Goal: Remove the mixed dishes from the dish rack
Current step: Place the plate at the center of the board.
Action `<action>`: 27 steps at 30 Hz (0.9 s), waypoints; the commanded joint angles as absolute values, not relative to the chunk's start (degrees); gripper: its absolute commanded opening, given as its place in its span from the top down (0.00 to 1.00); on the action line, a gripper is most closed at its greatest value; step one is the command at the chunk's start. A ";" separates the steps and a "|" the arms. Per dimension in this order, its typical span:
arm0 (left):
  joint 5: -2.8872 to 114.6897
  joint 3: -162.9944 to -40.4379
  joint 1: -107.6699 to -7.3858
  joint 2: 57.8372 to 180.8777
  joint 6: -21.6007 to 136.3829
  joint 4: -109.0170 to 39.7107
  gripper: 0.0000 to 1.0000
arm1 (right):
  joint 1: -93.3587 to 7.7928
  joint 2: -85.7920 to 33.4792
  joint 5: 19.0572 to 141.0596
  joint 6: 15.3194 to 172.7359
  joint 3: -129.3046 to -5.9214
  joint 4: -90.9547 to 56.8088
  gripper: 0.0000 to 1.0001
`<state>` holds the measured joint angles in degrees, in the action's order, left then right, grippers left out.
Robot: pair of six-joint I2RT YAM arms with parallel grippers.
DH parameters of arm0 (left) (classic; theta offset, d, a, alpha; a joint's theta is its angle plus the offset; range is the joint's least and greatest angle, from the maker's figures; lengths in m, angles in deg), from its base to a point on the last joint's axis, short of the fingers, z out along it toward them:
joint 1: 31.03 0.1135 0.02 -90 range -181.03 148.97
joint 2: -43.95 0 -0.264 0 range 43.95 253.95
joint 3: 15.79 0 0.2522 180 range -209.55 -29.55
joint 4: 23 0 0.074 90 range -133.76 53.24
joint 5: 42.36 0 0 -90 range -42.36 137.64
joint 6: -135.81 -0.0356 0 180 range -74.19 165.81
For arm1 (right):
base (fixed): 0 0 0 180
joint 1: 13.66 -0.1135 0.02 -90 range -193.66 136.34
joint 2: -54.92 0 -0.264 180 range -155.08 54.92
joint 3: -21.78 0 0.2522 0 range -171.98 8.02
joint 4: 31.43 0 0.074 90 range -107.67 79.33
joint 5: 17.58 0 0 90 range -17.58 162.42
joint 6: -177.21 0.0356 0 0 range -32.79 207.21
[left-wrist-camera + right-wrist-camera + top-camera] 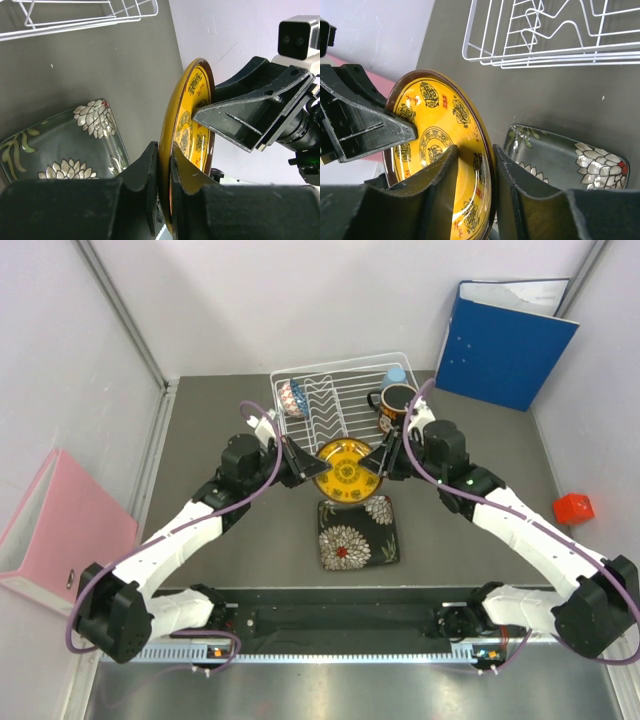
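The small round yellow patterned plate (343, 472) (187, 130) (435, 125) is held roughly flat, face up, just in front of the white wire dish rack (330, 400) (85, 15) (555, 35). My left gripper (308, 466) (165, 150) is shut on its left rim. From the other side, my right gripper (378, 462) (475, 150) is closing on the right rim. Below lies the black square floral plate (357, 532) (75, 135) (565, 160), flat on the table. In the rack stand the blue mosaic bowl (293, 395), the dark mug (397, 405) and the light blue cup (396, 375).
A blue binder (505, 340) leans at the back right. A pink folder (60, 530) lies against the left wall. A small red object (574, 508) sits at the right edge of the table.
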<state>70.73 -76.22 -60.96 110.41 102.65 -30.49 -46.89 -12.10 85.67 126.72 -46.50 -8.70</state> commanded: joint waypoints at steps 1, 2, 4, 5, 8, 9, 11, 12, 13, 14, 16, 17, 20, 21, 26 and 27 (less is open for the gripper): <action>74.01 -76.83 -61.79 108.64 105.57 -19.89 1.00 | -48.20 -12.84 93.42 127.99 -44.54 -13.00 0.75; 74.44 -76.75 -61.79 109.07 105.66 -19.71 1.00 | -48.20 -12.84 94.38 128.26 -44.10 -13.53 0.81; 74.53 -76.48 -61.79 109.25 105.84 -19.53 1.00 | -48.28 -13.36 95.44 128.70 -43.92 -14.59 1.00; 74.36 -76.31 -61.79 109.34 105.84 -19.62 1.00 | -48.20 -13.54 96.49 128.87 -43.84 -14.68 1.00; 73.04 -76.74 -61.79 109.34 104.18 -22.93 0.98 | -48.28 -13.54 97.03 128.52 -43.66 -14.86 1.00; 72.26 -77.88 -61.70 109.43 102.00 -24.26 0.90 | -48.28 -12.85 96.94 128.35 -43.48 -14.86 1.00; 70.59 -79.46 -61.70 109.60 99.26 -27.95 0.68 | -48.20 -11.88 95.89 127.82 -43.57 -14.07 1.00; 68.06 -81.21 -61.70 109.52 96.81 -32.23 0.48 | -48.20 -11.00 95.45 127.38 -43.74 -13.54 1.00; 66.20 -82.10 -61.62 109.34 95.57 -34.28 0.39 | -48.20 -10.56 95.27 127.03 -44.01 -12.67 1.00; 64.36 -83.93 -61.53 109.08 94.60 -36.12 0.32 | -48.11 -10.12 95.01 126.68 -44.18 -12.14 1.00; 57.62 -85.88 -61.18 108.73 92.31 -43.15 0.01 | -48.20 -8.98 94.65 125.98 -44.54 -10.65 1.00; 55.57 -87.45 -60.91 108.55 91.78 -45.26 0.01 | -48.20 -8.19 94.65 125.89 -44.54 -10.38 1.00; 45.65 -89.31 -59.95 107.50 91.43 -51.07 0.01 | -48.20 -7.13 94.83 125.53 -43.66 -9.59 1.00; 44.05 -89.31 -59.60 107.15 91.34 -51.87 0.01 | -48.20 -6.95 94.83 125.45 -43.40 -9.58 1.00; 33.16 -88.18 -57.22 103.72 92.57 -56.53 0.01 | -48.99 -9.14 96.15 125.27 -40.76 -9.85 1.00; 32.88 -87.65 -56.87 103.28 92.74 -56.53 0.01 | -49.34 -9.76 96.23 125.18 -40.41 -10.37 1.00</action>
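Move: The yellow plate hangs between the hands, its middle some 6 cm right of the left hand, which still grips its rim, and 6 cm left of the right hand, whose half-open fingers straddle the opposite rim; both about level with it. From the right hand, the black floral tray lies about 6 cm back, 2 cm left and 20 cm below. The rack's middle is some 23 cm ahead, 3 cm left and 15 cm lower, and the mug about 22 cm ahead, 8 cm right and 13 cm lower. The yellow plate changes hands: the right fingers close on its right rim while the left hand still pinches the other, then the left fingers open wide and let go, and that hand backs off about 9 cm left, 5 cm forward and slightly up, swinging counter-clockwise. The right hand keeps its pinch and draws the plate back about 4 cm, towards the black tray. ##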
